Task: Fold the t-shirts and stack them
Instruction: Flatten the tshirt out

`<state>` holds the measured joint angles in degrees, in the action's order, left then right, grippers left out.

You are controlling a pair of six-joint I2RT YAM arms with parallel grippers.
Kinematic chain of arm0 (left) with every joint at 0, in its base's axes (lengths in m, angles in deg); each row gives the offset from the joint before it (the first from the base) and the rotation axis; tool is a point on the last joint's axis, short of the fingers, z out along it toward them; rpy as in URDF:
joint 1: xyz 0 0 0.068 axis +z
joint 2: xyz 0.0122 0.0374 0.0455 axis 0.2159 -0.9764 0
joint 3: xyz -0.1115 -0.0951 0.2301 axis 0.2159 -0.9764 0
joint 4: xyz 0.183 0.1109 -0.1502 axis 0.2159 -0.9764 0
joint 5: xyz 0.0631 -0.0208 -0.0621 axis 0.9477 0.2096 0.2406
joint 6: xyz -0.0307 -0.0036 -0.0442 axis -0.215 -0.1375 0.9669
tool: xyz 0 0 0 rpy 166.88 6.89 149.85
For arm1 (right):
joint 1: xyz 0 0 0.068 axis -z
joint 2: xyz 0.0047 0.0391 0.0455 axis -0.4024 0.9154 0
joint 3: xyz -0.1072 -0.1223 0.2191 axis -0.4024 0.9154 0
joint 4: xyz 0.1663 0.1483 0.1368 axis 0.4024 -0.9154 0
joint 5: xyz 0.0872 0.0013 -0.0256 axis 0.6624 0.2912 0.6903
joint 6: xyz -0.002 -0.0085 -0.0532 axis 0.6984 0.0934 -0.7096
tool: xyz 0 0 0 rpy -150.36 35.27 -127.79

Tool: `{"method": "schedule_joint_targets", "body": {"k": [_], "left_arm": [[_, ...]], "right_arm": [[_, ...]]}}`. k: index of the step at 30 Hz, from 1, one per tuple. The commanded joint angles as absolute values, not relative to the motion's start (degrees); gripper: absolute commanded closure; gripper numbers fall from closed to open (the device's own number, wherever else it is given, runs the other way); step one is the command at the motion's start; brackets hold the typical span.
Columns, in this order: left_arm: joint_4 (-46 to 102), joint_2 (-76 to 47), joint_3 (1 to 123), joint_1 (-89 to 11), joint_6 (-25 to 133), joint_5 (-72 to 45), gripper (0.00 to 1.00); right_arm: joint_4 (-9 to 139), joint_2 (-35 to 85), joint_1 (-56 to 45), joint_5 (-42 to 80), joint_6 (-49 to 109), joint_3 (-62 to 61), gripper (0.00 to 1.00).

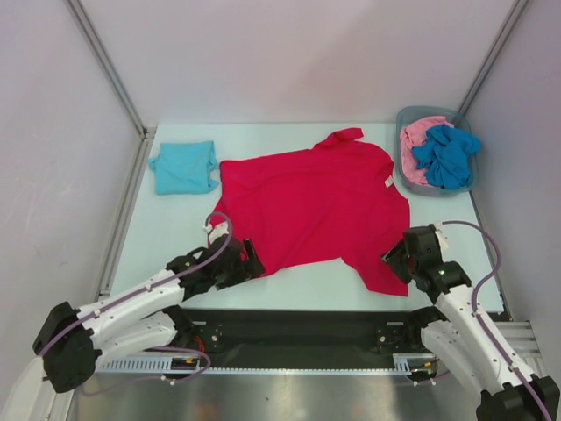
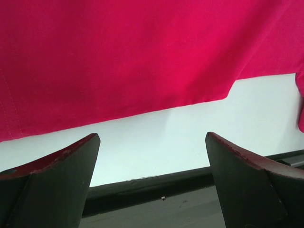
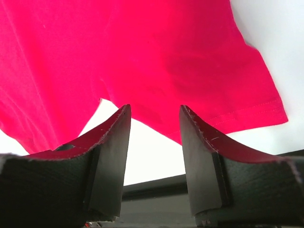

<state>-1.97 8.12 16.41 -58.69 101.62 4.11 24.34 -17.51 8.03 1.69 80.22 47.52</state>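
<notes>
A bright red t-shirt (image 1: pixel 311 206) lies spread flat across the middle of the table. A light teal t-shirt (image 1: pixel 184 167) sits folded at the back left. My left gripper (image 1: pixel 250 263) rests at the red shirt's near left hem. In the left wrist view it (image 2: pixel 152 142) is wide open, with the red hem (image 2: pixel 142 71) just beyond the tips and nothing between them. My right gripper (image 1: pixel 394 260) is at the shirt's near right corner. In the right wrist view it (image 3: pixel 154 111) is open, and the red cloth (image 3: pixel 190 61) lies ahead of the fingertips, not pinched.
A grey bin (image 1: pixel 438 110) stands at the back right, holding a crumpled pink shirt (image 1: pixel 416 140) and a deeper blue shirt (image 1: pixel 449 153). The pale table (image 1: pixel 175 228) ends at a black strip (image 1: pixel 307 329) along the near edge. Metal frame posts rise at both back corners.
</notes>
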Motion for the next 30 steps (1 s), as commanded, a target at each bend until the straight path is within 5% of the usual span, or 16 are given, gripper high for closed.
{"method": "schedule_joint_targets", "body": {"k": [1, 15, 30], "left_arm": [[-1.7, 5.4, 20.8, -59.0, 99.3, 7.0, 0.0], [-0.3, -3.0, 29.9, -58.9, 94.3, 6.9, 0.0], [0.1, -5.9, 36.6, -52.0, 89.2, 0.2, 0.0]], "right_arm": [[26.6, -16.4, 7.6, 0.3, 77.8, 44.1, 0.5], [27.2, -5.7, 20.4, -4.6, 69.0, 38.8, 0.49], [28.2, -3.8, 29.7, 5.1, 69.3, 43.2, 0.49]]}}
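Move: Beyond the right hand's outer side runs the t-shirt's right edge, roughly 8 cm to the right, 2 cm ahead and 8 cm below. The shirt's lower right corner is about 7 cm back and 8 cm right of that hand; the inner notch of its near edge is some 11 cm left and 4 cm ahead. From the left hand, the near hem lies about 3 cm ahead and 6 cm down, and the lower left corner some 11 cm left, 1 cm back. Swinging out over the t-shirt's right edge, the right hand travels about 7 cm to the right, first arcing a little forward and up, then easing back and sinking about 3 cm, turning roughly 10 degrees clockwise with its fingers half open. The left hand, wide open, goes some 6 cm forward over the shirt from its near hem, rising nearly as much and drifting right. ##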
